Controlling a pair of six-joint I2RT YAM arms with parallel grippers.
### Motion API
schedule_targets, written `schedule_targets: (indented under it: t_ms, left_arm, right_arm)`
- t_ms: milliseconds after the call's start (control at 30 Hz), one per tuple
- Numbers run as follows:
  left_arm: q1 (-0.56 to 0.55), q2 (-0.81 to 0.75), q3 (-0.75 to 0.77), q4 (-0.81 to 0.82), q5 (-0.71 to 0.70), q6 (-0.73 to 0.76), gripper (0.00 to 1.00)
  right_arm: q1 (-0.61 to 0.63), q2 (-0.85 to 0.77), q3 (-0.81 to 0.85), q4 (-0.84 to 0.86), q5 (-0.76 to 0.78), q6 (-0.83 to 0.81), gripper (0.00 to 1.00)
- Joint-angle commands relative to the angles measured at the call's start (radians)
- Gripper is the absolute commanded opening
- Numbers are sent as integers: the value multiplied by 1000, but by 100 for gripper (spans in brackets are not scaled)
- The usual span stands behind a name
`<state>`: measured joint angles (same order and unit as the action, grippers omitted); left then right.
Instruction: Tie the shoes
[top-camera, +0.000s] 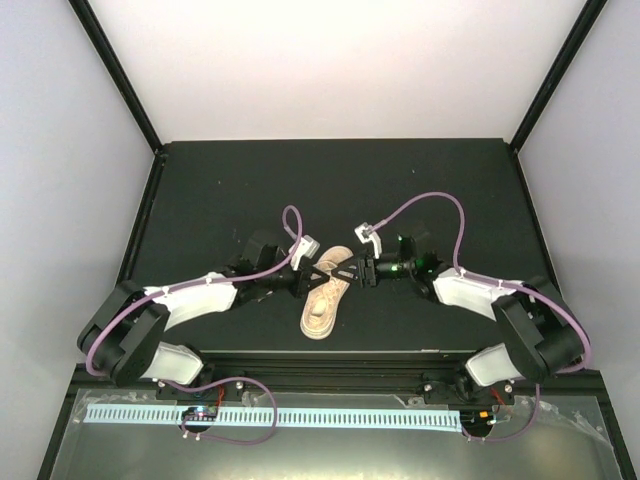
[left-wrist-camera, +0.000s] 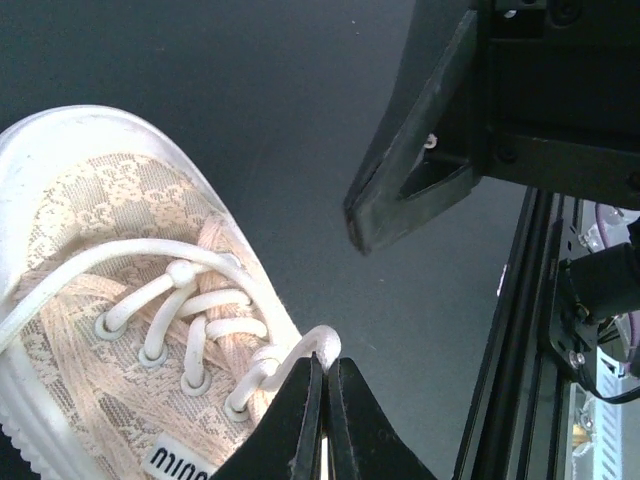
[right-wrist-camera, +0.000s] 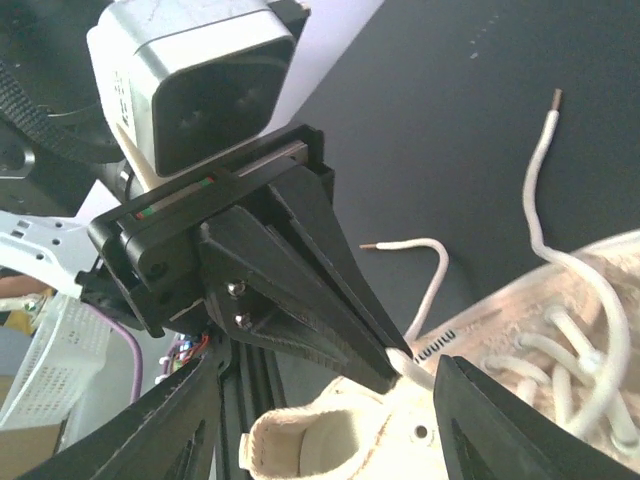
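Note:
The shoe (top-camera: 324, 298) is a small beige sneaker lying in the middle of the black table, between the two arms. In the left wrist view its lace-patterned upper (left-wrist-camera: 90, 200) and off-white laces (left-wrist-camera: 150, 255) fill the lower left. My left gripper (left-wrist-camera: 326, 362) is shut on a bend of lace beside the top eyelets. My right gripper (right-wrist-camera: 325, 400) stands open above the shoe's laces, facing the left gripper (right-wrist-camera: 300, 280) at close range. It holds nothing. Two loose lace ends (right-wrist-camera: 435, 270) lie on the table beyond the shoe.
The black table (top-camera: 220, 190) is walled by white panels at the back and sides. A black rail (left-wrist-camera: 520, 330) runs along the near edge close to the shoe. The right gripper's finger (left-wrist-camera: 400, 190) hangs just above and right of the left gripper's tips.

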<state>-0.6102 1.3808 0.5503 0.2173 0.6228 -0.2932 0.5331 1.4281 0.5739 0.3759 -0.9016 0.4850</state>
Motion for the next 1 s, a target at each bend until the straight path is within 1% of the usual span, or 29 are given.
schedule_targets:
  t_ms: [0, 100, 300, 433, 567, 767, 967]
  left_arm:
    - [-4, 14, 52, 23, 41, -6, 2]
    - [-4, 17, 57, 21, 45, -4, 1]
    - [-4, 35, 66, 17, 54, 2, 2]
    - [-4, 38, 69, 14, 58, 4, 2]
    - [-5, 40, 72, 12, 57, 6, 2]
    - [-4, 41, 77, 10, 57, 8, 2]
    - [-4, 37, 78, 10, 55, 9, 2]
  right_arm:
    - [7, 59, 37, 92, -89, -75, 61]
    - [9, 88, 56, 61, -95, -114, 60]
    - [12, 132, 72, 41, -106, -148, 48]
    - [12, 165, 88, 30, -113, -165, 45]
    - [15, 180, 96, 25, -122, -170, 39]
    - [14, 198, 86, 26, -127, -172, 22]
    - [15, 199, 59, 74, -120, -142, 4]
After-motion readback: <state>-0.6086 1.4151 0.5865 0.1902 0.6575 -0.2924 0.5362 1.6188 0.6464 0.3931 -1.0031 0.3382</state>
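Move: The left fingers already hold a short loop of shoelace at their tips. It lies about 2 cm to the right hand's left, level fore and aft, and roughly 3 cm below. The shoe's toe is about 5 cm ahead, 1 cm right and 9 cm below the right hand; its ankle opening is some 8 cm back, 4 cm left and 8 cm below. The right hand sinks about 3 cm and edges left, closing on the lace loop at the left fingers' tips. ##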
